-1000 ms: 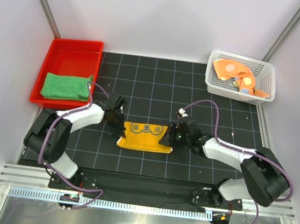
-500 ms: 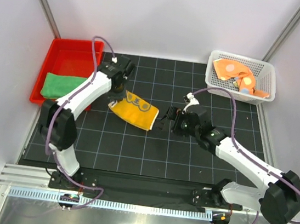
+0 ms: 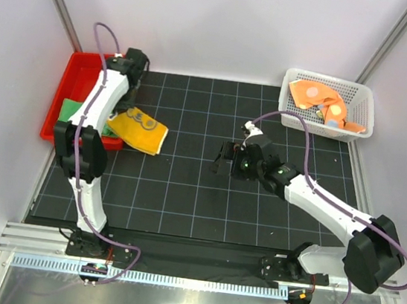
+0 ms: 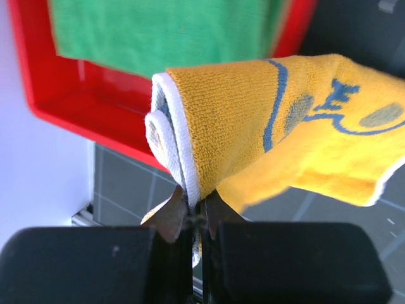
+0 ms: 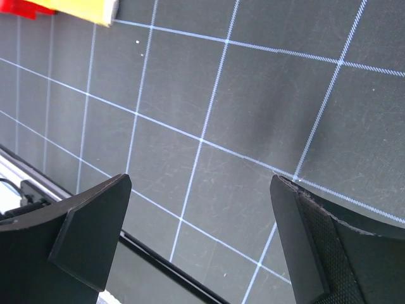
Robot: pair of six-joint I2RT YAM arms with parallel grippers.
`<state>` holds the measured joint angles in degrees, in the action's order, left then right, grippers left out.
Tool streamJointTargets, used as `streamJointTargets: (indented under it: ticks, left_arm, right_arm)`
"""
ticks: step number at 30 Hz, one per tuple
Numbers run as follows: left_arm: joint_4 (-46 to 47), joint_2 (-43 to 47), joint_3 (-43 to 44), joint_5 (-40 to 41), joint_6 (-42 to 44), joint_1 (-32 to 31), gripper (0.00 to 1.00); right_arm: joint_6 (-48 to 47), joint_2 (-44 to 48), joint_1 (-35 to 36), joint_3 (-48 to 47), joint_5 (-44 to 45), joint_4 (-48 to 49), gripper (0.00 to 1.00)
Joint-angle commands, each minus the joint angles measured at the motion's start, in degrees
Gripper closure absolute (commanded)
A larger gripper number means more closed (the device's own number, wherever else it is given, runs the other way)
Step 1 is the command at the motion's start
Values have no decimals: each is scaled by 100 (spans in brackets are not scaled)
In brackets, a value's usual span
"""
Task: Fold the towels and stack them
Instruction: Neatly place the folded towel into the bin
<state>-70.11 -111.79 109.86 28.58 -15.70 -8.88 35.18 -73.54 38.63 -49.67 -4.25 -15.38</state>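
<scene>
The folded yellow-orange towel (image 3: pixel 142 130) with grey lettering hangs above the mat at the red tray's (image 3: pixel 87 69) right rim, and my left gripper (image 3: pixel 123 110) is shut on its left edge. In the left wrist view the fingertips (image 4: pixel 169 215) pinch the towel's (image 4: pixel 253 120) white-edged fold, with the green towel (image 4: pixel 158 31) lying in the tray (image 4: pixel 63 107) just beyond. The green towel (image 3: pixel 69 109) is partly hidden by my left arm. My right gripper (image 3: pixel 224 157) hovers open over the mat's middle, nothing between its jaws (image 5: pixel 202 190). The orange polka-dot towel (image 3: pixel 314 96) lies crumpled in the basket.
The white mesh basket (image 3: pixel 358 120) stands at the back right corner. The red tray sits at the back left, against the wall. A black gridded mat (image 3: pixel 204 204) covers the table. A corner of the yellow towel (image 5: pixel 82 9) shows at the top of the right wrist view.
My left gripper carried the yellow towel from the mat's middle to the back left, up to the tray's rim. My right gripper let go of the towel, opened wide and pulled back.
</scene>
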Motion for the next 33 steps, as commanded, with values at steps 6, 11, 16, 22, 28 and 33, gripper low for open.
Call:
streamJointTargets:
  ticks: [6, 11, 16, 22, 28, 33]
  left_arm:
    - [190, -299, 579, 333, 243, 862, 100]
    - [278, -607, 966, 701, 445, 1240, 100]
    - [559, -687, 958, 561, 349, 1582, 100]
    - [814, -853, 1019, 483, 340, 1846, 100]
    - [1148, -1099, 950, 201, 208, 2198, 100]
    - [1298, -1529, 922, 262, 199, 2365, 100]
  right_arm:
    - [-283, -345, -110, -368, -163, 412, 0]
    - [-406, -512, -180, -535, -199, 422, 0]
    - [-494, -644, -312, -596, -252, 457, 0]
    - [-503, -793, -435, -588, -313, 553, 0]
    - [-512, -934, -523, -631, -384, 571, 0]
    - [-486, -987, -576, -658, -348, 562, 0]
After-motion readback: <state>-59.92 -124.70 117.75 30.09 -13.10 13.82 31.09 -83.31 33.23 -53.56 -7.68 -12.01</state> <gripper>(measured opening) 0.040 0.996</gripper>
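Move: The left hand holds the folded yellow towel by one end, its middle hanging about 6 cm to the right, level fore and aft, and 7 cm below. The folded green towel in the red bin lies 12 cm to this hand's left, 1 cm ahead and 15 cm down; the bin's middle is about 14 cm left and 7 cm ahead. From the empty right hand the green towel is roughly 48 cm left, 15 cm ahead and 12 cm lower. Left hand carries the yellow towel about 18 cm left over the bin, sinking late; right hand eases forward. ##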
